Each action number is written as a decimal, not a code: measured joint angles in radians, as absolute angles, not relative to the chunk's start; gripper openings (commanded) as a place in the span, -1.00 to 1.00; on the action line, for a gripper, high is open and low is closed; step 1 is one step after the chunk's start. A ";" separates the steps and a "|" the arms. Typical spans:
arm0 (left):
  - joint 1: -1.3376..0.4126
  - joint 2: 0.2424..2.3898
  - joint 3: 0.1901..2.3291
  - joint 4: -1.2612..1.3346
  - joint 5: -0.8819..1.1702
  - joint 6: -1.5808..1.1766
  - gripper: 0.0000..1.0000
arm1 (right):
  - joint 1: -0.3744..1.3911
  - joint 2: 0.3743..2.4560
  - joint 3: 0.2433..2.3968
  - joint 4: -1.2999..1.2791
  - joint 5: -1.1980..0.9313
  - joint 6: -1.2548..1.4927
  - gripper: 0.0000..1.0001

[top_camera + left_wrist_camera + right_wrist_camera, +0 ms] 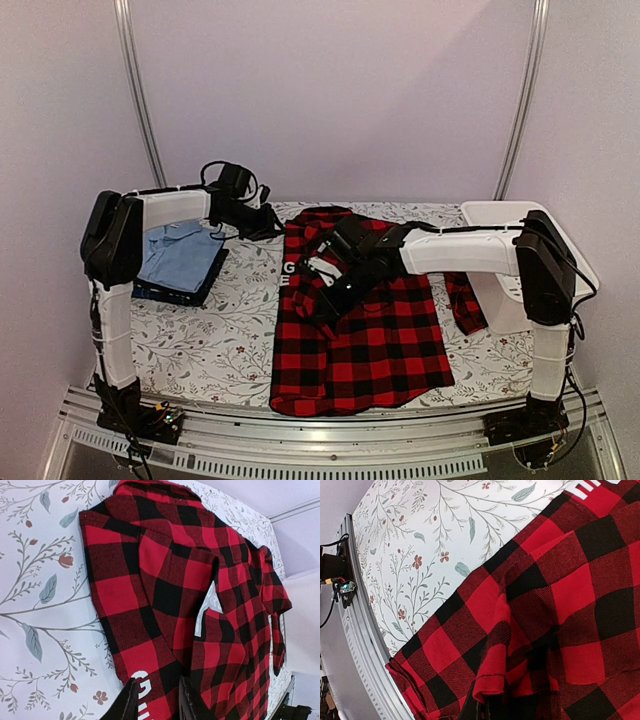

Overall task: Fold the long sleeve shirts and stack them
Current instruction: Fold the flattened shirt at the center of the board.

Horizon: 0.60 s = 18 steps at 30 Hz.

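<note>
The red-and-black checked flannel shirt point(370, 335) lies spread over the middle of the table, white lettering point(141, 690) near its left edge. My right gripper point(325, 295) is shut on a raised fold of it, and a red hem point(492, 680) bunches up just above the dark fingertips point(487, 711). My left gripper point(268, 230) hangs at the shirt's upper left corner. Its two black fingers point(127, 702) stand apart with the flat cloth showing between them, so it is open. A light blue collared shirt point(180, 255) lies folded on a dark navy garment point(170, 293) at the left.
A white plastic basket point(500, 215) stands at the back right, with one flannel sleeve point(465, 300) trailing toward it. The floral tablecloth point(215, 335) shows between the folded pile and the flannel. A metal rail point(330, 430) runs along the near edge.
</note>
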<state>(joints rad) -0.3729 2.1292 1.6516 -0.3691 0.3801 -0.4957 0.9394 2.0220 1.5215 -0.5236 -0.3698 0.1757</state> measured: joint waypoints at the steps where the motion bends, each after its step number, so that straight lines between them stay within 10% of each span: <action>1: -0.373 2.125 1.637 -0.369 0.380 -0.496 -0.45 | 0.945 2.022 1.522 -0.528 -0.371 0.176 -1.00; 18: -0.373 2.094 1.577 -0.337 0.392 -0.502 -0.46 | 1.037 2.022 1.520 -0.596 -0.377 0.183 -1.00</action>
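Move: The shirt's near hem, at its left corner, lies some 20 cm back, 6 cm left and 7 cm below the right hand, which already pinches the folded-over sleeve's cuff. On the board, the shirt's folded left edge is level with this hand and about 10 cm left; the white lettering beside that edge is roughly 15 cm ahead and 7 cm left. From the empty left hand, the hem corner is about 45 cm back, 3 cm right and 9 cm below. The folded-over sleeve is drawn by its cuff back towards the near hem, over the shirt's folded left part: the right hand, fingers still shut on the cuff, travels about 5 cm almost straight back, low over the shirt, and slows almost to a stop. ##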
